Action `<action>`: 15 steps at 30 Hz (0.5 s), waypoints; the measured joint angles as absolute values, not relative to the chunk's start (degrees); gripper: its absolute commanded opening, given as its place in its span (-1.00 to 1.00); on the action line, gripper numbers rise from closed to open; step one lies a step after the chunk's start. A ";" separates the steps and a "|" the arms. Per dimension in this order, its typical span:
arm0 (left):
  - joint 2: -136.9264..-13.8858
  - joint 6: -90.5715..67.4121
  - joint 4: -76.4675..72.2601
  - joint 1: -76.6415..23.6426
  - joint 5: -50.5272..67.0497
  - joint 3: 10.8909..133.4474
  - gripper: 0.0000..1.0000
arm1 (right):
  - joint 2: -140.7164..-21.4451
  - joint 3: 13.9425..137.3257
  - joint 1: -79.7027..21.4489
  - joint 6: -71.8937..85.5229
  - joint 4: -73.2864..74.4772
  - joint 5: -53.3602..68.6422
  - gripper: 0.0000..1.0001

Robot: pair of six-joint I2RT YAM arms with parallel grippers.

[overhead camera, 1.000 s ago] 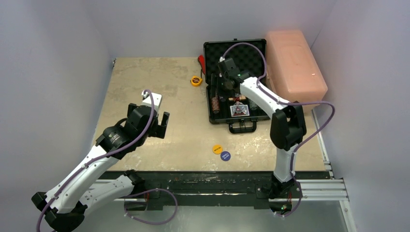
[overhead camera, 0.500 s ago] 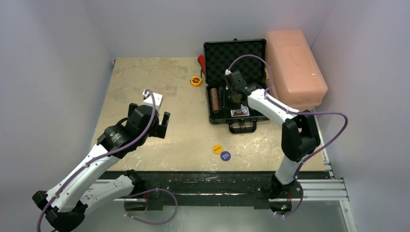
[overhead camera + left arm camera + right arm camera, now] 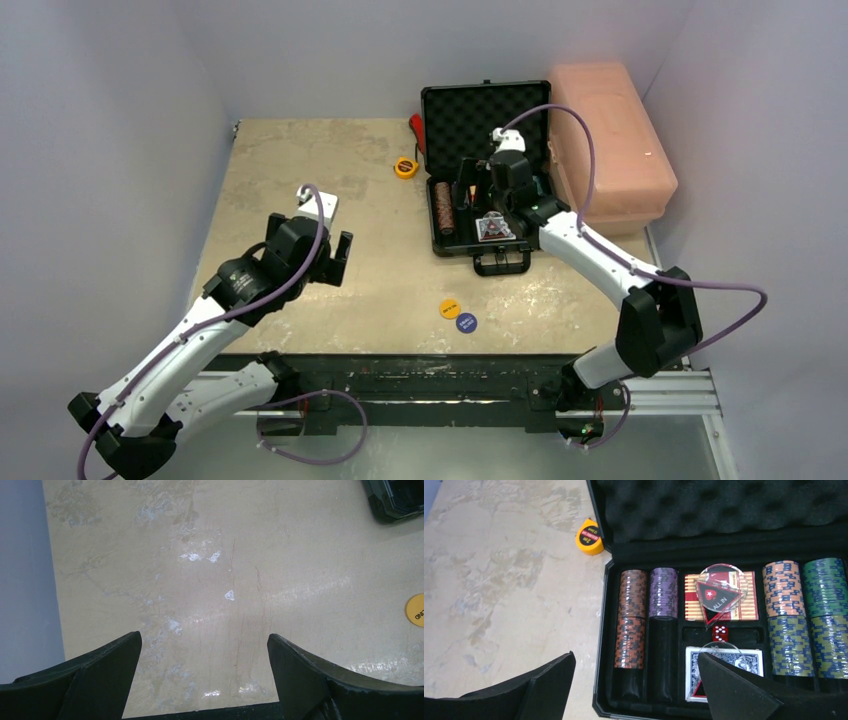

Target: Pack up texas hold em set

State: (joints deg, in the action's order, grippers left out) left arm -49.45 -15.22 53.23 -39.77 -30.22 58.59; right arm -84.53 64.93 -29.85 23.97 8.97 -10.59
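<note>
The black briefcase lies open at the back right, its foam lid raised. In the right wrist view its tray holds brown chips, purple chips, blue, orange and green stacks, a red card deck, a blue card deck, a red die and a clear "ALL IN" triangle. My right gripper hovers open and empty above the tray. A yellow button and a blue button lie on the table before the case. My left gripper is open and empty over bare table.
A pink plastic box stands right of the case against the wall. A yellow tape measure and a red object lie left of the lid. Walls enclose the table on three sides.
My right wrist has swung from the case's left side to its middle-right, the elbow moving out to the right. The left arm has barely moved.
</note>
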 measured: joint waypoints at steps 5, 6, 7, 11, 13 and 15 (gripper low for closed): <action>-49.65 -15.22 53.23 -39.77 -30.06 58.59 0.94 | -87.70 66.83 -29.82 24.80 9.26 -13.02 0.92; -49.67 -15.20 53.23 -39.77 -29.95 58.59 0.94 | -88.18 66.89 -29.82 24.86 9.54 -12.93 0.91; -49.67 -15.20 53.21 -39.77 -29.76 58.59 0.94 | -88.75 66.89 -29.85 25.04 10.24 -12.56 0.90; -49.91 -14.90 53.12 -39.77 -27.49 58.59 0.93 | -89.12 65.84 -29.89 25.50 12.75 -10.50 0.87; -50.17 -14.35 52.77 -39.77 -25.28 58.59 0.91 | -88.53 63.94 -29.91 25.89 12.91 -8.91 0.88; -50.76 -13.89 52.36 -39.75 -23.07 58.59 0.86 | -87.31 61.30 -30.00 26.00 12.84 -7.92 0.92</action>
State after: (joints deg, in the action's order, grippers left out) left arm -50.76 -13.89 52.36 -39.75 -23.07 58.59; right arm -87.31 61.30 -30.00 26.00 12.84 -7.92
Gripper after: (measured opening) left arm 0.960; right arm 0.939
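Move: The yellow Big Blind button seems to be next: from the right hand it lies about 21 cm back, 5 cm to the left and 17 cm below. The blue Small Blind button is some 24 cm back and 1 cm left of that hand. The case handle stands about 9 cm back and 7 cm right, and the playing cards about level, 6 cm right and 13 cm below. From the left hand the yellow button is roughly 28 cm right, about level in reach and 19 cm below. Empty and wide open, the right hand heads down over the case's front part and back towards the blind buttons. After easing about 1 cm forward it sinks some 6 cm and draws back about 3.5 cm, fingers tipping 10 degrees further down. The left hand, also open, sets off late, about 2 cm right towards the same buttons, sinking slightly and turning a little clockwise. ##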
